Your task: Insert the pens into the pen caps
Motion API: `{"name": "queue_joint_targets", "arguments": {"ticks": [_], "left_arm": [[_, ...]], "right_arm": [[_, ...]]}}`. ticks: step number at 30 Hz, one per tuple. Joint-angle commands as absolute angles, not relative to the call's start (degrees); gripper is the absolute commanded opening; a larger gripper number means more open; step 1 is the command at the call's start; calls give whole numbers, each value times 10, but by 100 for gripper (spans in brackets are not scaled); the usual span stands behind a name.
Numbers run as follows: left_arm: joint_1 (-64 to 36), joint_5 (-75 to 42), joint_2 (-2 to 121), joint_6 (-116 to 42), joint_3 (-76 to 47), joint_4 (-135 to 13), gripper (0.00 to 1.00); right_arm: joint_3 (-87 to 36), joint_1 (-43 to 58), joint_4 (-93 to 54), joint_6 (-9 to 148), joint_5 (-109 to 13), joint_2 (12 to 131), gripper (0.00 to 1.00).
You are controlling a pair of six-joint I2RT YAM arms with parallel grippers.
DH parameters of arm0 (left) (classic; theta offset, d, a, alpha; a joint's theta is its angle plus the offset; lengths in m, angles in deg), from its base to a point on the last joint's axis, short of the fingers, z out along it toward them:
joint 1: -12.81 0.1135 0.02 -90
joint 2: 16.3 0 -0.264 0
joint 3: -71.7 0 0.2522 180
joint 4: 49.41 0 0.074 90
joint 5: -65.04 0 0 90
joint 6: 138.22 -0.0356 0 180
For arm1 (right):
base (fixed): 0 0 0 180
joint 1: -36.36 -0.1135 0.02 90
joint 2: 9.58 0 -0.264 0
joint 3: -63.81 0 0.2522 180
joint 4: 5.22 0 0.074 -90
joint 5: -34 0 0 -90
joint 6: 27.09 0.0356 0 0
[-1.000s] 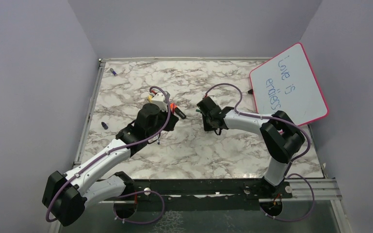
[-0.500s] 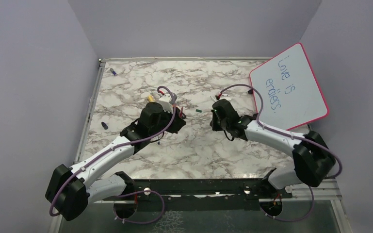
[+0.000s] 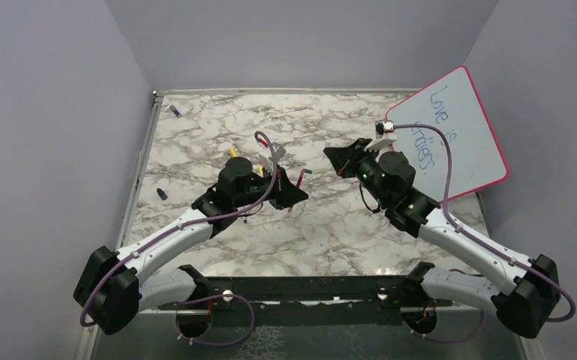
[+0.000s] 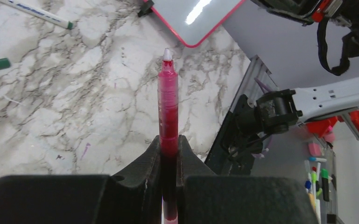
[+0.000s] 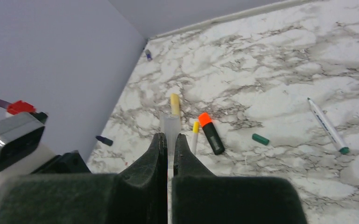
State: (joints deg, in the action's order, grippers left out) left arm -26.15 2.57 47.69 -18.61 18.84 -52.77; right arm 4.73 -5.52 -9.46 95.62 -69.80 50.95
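My left gripper (image 4: 168,139) is shut on a dark red pen (image 4: 168,100) whose white tip points away from the jaws. In the top view that gripper (image 3: 294,193) hangs over the table's middle. My right gripper (image 5: 170,136) is shut on a pale translucent pen cap (image 5: 170,125); in the top view it (image 3: 335,156) faces the left gripper across a small gap. On the table lie a yellow pen (image 5: 174,103), a white pen with a yellow end (image 5: 194,135), a white pen with a green end (image 5: 327,125) and a green cap (image 5: 260,139).
A black highlighter with an orange end (image 5: 211,133) lies beside the yellow-ended pen. A blue cap (image 3: 172,111) sits near the far left corner and a dark blue cap (image 3: 162,193) near the left edge. The pink-framed whiteboard (image 3: 450,135) leans at the right.
The right gripper has lifted off the table and turned, now pointing left with the pale cap. The left gripper has moved right with the red pen.
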Motion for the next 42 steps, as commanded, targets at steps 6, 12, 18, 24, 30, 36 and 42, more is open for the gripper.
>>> {"name": "queue_joint_targets", "arguments": {"ticks": [6, 12, 18, 24, 30, 36, 42], "left_arm": [[-300, 85, 484, -164, 187, -451, 0], [-309, 79, 493, -145, 173, -427, 0], [-310, 73, 497, -144, 161, -420, 0], [-311, 76, 500, -139, 158, -419, 0], [-311, 64, 485, -140, 165, -420, 0], [-311, 70, 484, -139, 165, -420, 0], [-310, 64, 476, -140, 170, -420, 0]], "right_arm": [[62, -53, -6, 1044, -636, 468, 2], [57, -53, -17, 1073, -588, 455, 2], [58, -53, -27, 1089, -569, 447, 2], [71, -53, -13, 1100, -530, 449, 2], [77, -53, -16, 1101, -526, 446, 2], [82, -53, -23, 1102, -530, 442, 2], [87, -53, -27, 1101, -537, 440, 3]]}}
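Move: The left hand holds the red pen tip-up; the clear pen cap in the right hand's fingers is about 9 cm ahead of the left hand, 7 cm to its right and 7 cm higher. From the right hand the red pen's middle is some 8 cm back, 6 cm left and 5 cm below. On the table 26 cm below the right hand, the green cap lies 10 cm ahead and 5 cm left, the orange highlighter 10 cm ahead and 16 cm left. The right hand, keeping its pinch on the clear cap, rises nearly 6 cm while drawing back about 5 cm and left 3 cm towards the red pen, rolling its left side up and swinging counter-clockwise some 15 degrees each, then sinks a little over the pen tip and all but stops. The left hand keeps its grip on the pen and carries it right, up and back, about 3 cm each way, with a slight clockwise turn and roll, then holds still below the cap with the pen's tip at the cap's mouth. ##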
